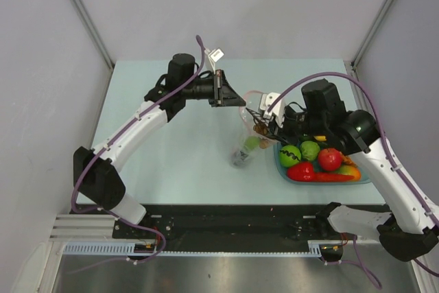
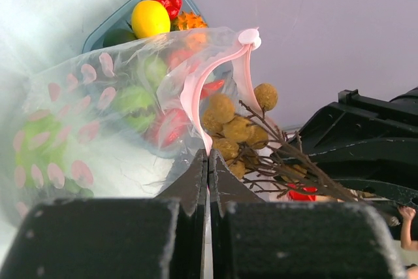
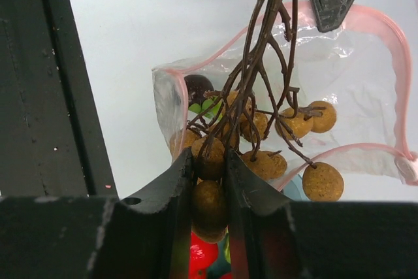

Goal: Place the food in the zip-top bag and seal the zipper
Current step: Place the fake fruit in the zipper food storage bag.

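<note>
The clear zip-top bag [image 1: 248, 132] hangs open over the table, and my left gripper [image 1: 235, 99] is shut on its pink zipper [image 2: 196, 96] strip at the mouth edge. My left gripper [image 2: 208, 153] pinches that strip between closed jaws. My right gripper [image 3: 209, 155] is shut on a brown grape cluster [image 3: 261, 122], part of the food, and its berries dangle at the bag's mouth [image 3: 339, 76]. Green and dark pieces [image 1: 243, 152] lie in the bag's bottom. From above, my right gripper [image 1: 260, 125] sits just right of the bag.
A light blue tray [image 1: 363, 180] at the right holds green, red and orange toy fruits [image 1: 312, 159]; a yellow lemon [image 2: 150, 17] shows in it in the left wrist view. The black base rail [image 1: 233, 221] runs along the near edge. Grey walls enclose the table.
</note>
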Robot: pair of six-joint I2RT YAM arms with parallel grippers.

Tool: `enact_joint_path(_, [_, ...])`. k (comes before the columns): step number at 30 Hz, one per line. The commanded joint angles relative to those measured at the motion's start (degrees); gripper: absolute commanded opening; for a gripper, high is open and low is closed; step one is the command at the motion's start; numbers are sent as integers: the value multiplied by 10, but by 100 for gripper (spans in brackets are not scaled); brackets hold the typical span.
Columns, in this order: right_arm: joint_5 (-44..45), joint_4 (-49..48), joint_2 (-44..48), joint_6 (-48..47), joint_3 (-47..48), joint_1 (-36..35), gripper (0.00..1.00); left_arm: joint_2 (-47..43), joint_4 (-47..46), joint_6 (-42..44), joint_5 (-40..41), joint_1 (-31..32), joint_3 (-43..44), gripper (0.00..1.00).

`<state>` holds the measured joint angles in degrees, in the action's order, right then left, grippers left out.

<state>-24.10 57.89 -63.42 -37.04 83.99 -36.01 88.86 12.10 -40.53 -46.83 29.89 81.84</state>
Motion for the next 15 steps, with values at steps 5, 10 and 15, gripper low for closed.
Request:
enact_joint_path(5, [12,-14,-79,41,96,-9,36,-21,-2,55,-20,23,1,0])
enact_joint_path(10, [30,-4,-115,67,132,-7,73,-23,4,59,-25,21,-1,0])
enact_joint_path(15, [47,-14,-101,86,121,7,91,-27,3,62,-27,17,-2,0])
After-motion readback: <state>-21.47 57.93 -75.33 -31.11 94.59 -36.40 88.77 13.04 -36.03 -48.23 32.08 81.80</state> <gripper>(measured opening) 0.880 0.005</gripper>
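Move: My right hand holds the bunch of brown longans by the near side of the open bag; the bag's mouth has its middle about 4 cm ahead and 4 cm to the left of it, slightly lower. The bag's bottom hangs roughly 9 cm back, 7 cm left and 21 cm below. The striped melon in the tub sits some 8 cm back, 10 cm right, equally low. From my left hand, shut on the rim, the mouth's middle is about 4 cm back and 4 cm right. I spread my right fingers from a narrow grip to nearly wide and let go of the longans at the bag's mouth, carrying the hand about 5 cm forward and to the left on the way, almost level. My left hand keeps its shut pinch on the pink rim and brings it some 2 cm back and a little right, towards the bunch. ##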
